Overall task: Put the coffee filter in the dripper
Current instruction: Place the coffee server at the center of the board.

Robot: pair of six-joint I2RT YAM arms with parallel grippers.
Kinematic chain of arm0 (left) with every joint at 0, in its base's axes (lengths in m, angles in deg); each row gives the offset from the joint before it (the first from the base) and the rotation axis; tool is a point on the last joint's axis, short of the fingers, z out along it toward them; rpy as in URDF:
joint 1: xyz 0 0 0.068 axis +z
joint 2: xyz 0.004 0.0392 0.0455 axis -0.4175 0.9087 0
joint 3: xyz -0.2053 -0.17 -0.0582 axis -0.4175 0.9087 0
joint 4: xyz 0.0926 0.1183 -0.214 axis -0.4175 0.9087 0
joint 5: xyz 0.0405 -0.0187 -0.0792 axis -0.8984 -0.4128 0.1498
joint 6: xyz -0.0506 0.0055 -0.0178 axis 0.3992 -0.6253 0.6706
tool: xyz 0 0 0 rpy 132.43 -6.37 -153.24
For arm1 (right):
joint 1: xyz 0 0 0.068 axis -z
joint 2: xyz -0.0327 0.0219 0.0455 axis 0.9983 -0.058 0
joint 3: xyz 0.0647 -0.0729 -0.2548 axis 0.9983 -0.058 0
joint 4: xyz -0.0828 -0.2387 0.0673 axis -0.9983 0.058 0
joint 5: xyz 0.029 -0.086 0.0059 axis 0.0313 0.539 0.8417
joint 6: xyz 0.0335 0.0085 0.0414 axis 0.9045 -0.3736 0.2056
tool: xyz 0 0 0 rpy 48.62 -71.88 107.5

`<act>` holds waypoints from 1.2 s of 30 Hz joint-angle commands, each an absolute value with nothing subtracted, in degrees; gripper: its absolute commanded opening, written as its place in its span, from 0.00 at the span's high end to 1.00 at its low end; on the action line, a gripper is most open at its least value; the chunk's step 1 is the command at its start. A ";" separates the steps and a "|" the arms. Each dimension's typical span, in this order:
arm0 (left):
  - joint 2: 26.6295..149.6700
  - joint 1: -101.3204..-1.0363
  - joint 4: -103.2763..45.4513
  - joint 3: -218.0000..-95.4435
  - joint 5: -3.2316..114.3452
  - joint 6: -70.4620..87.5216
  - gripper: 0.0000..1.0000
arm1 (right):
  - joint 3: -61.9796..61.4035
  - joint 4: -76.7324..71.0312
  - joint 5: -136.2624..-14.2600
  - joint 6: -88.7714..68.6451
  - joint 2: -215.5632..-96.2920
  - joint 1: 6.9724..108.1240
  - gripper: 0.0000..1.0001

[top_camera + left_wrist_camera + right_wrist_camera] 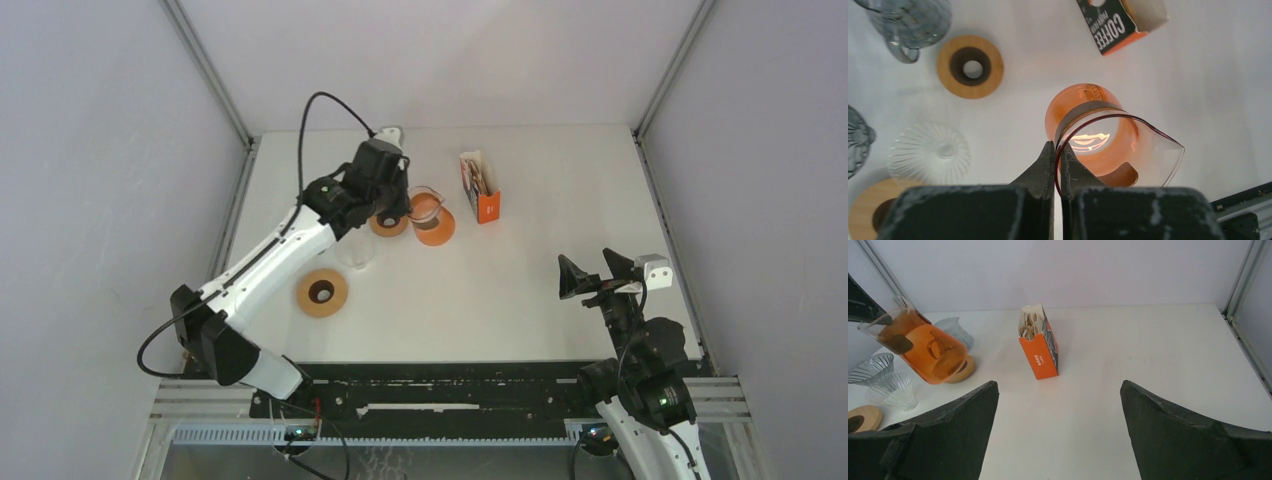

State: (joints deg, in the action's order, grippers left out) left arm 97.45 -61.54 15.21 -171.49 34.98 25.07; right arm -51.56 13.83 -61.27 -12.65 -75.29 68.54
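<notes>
My left gripper [1058, 147] is shut on the flared clear rim of an orange glass carafe [1093, 135] with a brown neck band. The carafe [930, 352] leans over at the table's back left, seen from above as an orange disc [434, 222]. Paper coffee filters [1030, 322] stand inside an open orange box [480, 190] to the carafe's right. A clear ribbed glass dripper [930, 152] sits mouth up on the table beside the carafe. My right gripper [1059, 385] is open and holds nothing, hovering near the front right [590, 265], far from the box.
A grey glass dripper, a grey glass jug and wooden ring stands [321, 292] [969, 66] lie around the left arm. One wooden ring [960, 371] sits just left of the carafe's base. Metal frame rails [660, 190] edge the white table.
</notes>
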 commanded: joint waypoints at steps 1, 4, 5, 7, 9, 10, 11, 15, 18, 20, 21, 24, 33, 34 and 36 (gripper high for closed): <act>99.81 -66.32 10.81 -172.48 31.46 28.24 1.00 | -51.34 11.54 -61.00 -12.22 -69.88 67.98 0.00; 102.37 -69.30 10.77 -173.39 31.09 29.18 1.00 | -51.29 11.58 -61.00 -12.22 -69.88 67.81 0.00; 103.25 -70.20 10.61 -173.62 31.02 29.58 1.00 | -51.31 11.59 -60.90 -12.27 -69.85 67.80 0.00; 105.30 -72.01 10.30 -174.44 31.12 29.99 1.00 | -51.24 11.59 -60.77 -12.21 -69.83 67.71 0.00; 107.75 -73.67 10.28 -175.68 31.04 29.89 1.00 | -51.26 11.60 -60.66 -12.22 -69.87 67.69 0.00; 108.74 -74.43 10.36 -176.29 31.04 29.75 1.00 | -51.16 11.63 -60.67 -12.20 -69.87 67.69 0.00; 109.74 -75.06 10.30 -176.76 31.24 29.71 1.00 | -51.22 11.66 -60.67 -12.22 -69.89 67.73 0.00; 113.12 -76.76 9.48 -178.43 32.37 29.69 1.00 | -51.21 11.59 -60.72 -12.22 -69.91 67.72 0.00; 115.83 -77.76 9.40 -180.31 32.87 29.52 1.00 | -51.26 11.61 -60.65 -12.22 -69.92 67.69 0.00; 117.43 -78.47 9.45 -181.32 32.93 29.48 1.00 | -51.29 11.63 -60.68 -12.21 -69.92 67.71 0.00; 118.44 -78.78 9.45 -181.77 32.96 29.44 1.00 | -51.23 11.72 -60.62 -12.26 -69.92 67.69 0.00; 120.61 -79.59 9.27 -183.07 33.71 29.79 1.00 | -51.27 11.70 -60.68 -12.22 -69.92 67.69 0.00; 125.21 -81.87 9.78 -186.85 33.73 30.94 0.98 | -51.21 11.68 -60.82 -12.13 -69.92 67.74 0.00; 125.53 -81.96 9.95 -187.12 33.49 31.10 0.97 | -51.21 11.74 -60.77 -12.13 -69.92 67.65 0.00; 126.41 -82.15 10.94 -187.95 32.39 31.22 0.96 | -51.15 11.67 -60.79 -12.13 -69.82 67.68 0.00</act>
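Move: The coffee server is already pinched by its rim in the left hand, which is to set it on a clear patch of the board about 20 cm to the right, 4 cm back and some 24 cm below. The coffee filter box stands about 15 cm ahead and 17 cm right, the small wooden ring about 12 cm ahead and 5 cm left, and the clear glass dripper about 4 cm ahead and 13 cm left. From the right hand the patch lies about 10 cm ahead, 16 cm left and 24 cm below. The left hand carries the coffee server about 18 cm to the right and 13 cm down, drawing back some 5 cm as well, past the near side of the filter box towards the clear patch; the steepest drop comes in the first half, then it slows and eases down. On the way the fingers tip further down and the hand swings some 15 degrees clockwise, bringing the server upright, while the closed fingers keep their pinch on its rim to the end. ##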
